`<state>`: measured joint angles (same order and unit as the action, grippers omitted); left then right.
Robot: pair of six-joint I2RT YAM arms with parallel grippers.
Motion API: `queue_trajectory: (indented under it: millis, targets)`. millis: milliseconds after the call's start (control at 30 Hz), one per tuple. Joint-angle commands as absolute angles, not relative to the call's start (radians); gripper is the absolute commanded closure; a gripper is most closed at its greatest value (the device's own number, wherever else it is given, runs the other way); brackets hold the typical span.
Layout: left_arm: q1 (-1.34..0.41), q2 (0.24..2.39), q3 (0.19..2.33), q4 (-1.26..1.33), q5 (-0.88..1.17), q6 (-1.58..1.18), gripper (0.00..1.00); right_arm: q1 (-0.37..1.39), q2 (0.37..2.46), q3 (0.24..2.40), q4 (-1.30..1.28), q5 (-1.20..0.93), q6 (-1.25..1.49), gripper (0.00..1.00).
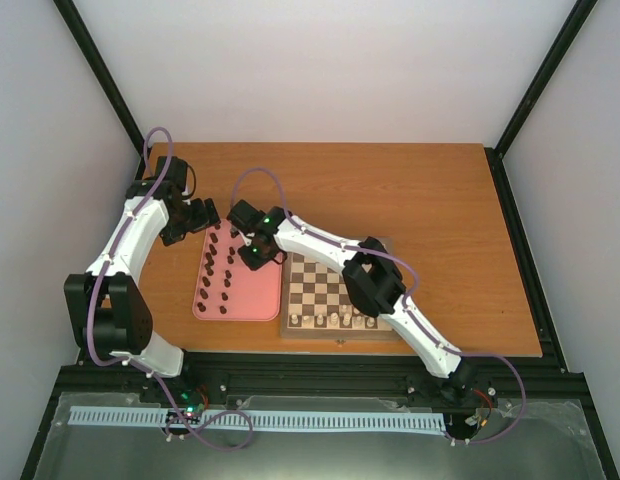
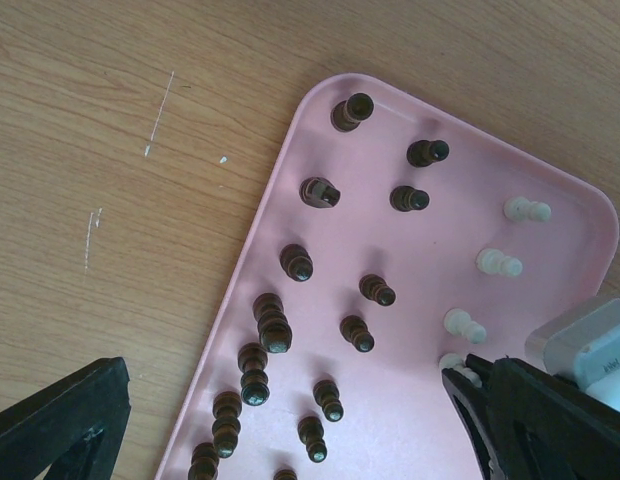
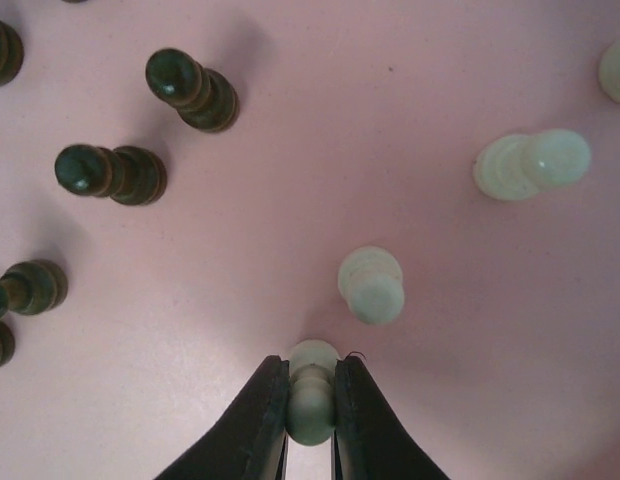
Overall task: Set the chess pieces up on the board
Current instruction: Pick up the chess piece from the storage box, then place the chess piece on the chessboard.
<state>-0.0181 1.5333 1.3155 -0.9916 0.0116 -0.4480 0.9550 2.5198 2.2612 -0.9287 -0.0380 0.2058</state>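
Note:
A pink tray (image 1: 252, 300) holds the loose chess pieces, with the board (image 1: 335, 285) to its right. My right gripper (image 3: 312, 375) is shut on a cream-white pawn (image 3: 312, 405) that stands on the tray floor. Two more cream pieces (image 3: 371, 284) (image 3: 533, 163) stand just beyond it, and dark pieces (image 3: 190, 88) stand to the left. My left gripper (image 2: 290, 410) hangs open over the tray's dark pieces (image 2: 273, 325), touching none. In the top view the right gripper (image 1: 252, 250) is over the tray's far right part and the left gripper (image 1: 195, 218) is at its far left corner.
A row of cream pieces (image 1: 335, 320) stands along the board's near edge. Bare wooden table (image 1: 430, 200) lies behind and to the right of the board. The two arms are close together above the tray.

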Motion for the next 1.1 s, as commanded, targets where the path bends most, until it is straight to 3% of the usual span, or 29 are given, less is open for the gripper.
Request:
queue_trajectory:
  millis: [0,333,700,1067]
  targets:
    - [-0.021,1.538,1.35,-0.987,0.012,-0.436,0.0,0.946,2.413,2.229,-0.937,-0.008,0.191,0.89]
    - [-0.021,1.535,1.353,-0.991,0.003,-0.435,0.0,0.945,2.123,1.976,-0.933,0.019,0.197,0.9]
    - [-0.021,1.531,1.349,-0.988,-0.005,-0.435,0.0,0.876,1.719,1.364,-0.869,-0.011,0.278,0.89]
    - [-0.021,1.537,1.349,-0.988,-0.012,-0.434,0.0,0.868,1.596,1.182,-0.844,-0.037,0.316,0.89]
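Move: The white pawn already pinched in the right fingers goes to the empty second-row square on the board, about 20 cm to the right and 14 cm back from that hand, roughly at its height. The nearest placed pawn is 3 cm to the right of that square. In the storage box, another white pawn stands 4 cm ahead of the right hand; a dark pawn, level with it, is 6 cm to its left. From the left hand the square lies some 31 cm right, 16 cm back and 13 cm below. The white pawn, kept pinched by its head between the right fingertips, is lifted about 11 cm out of the storage box, then carried right some 20 cm and back about 10 cm, over the box's edge to the chessboard. The hand sinks about 5 cm on the way across, turns slightly clockwise, and slows nearly to a stop just ahead of the pawns already set. ##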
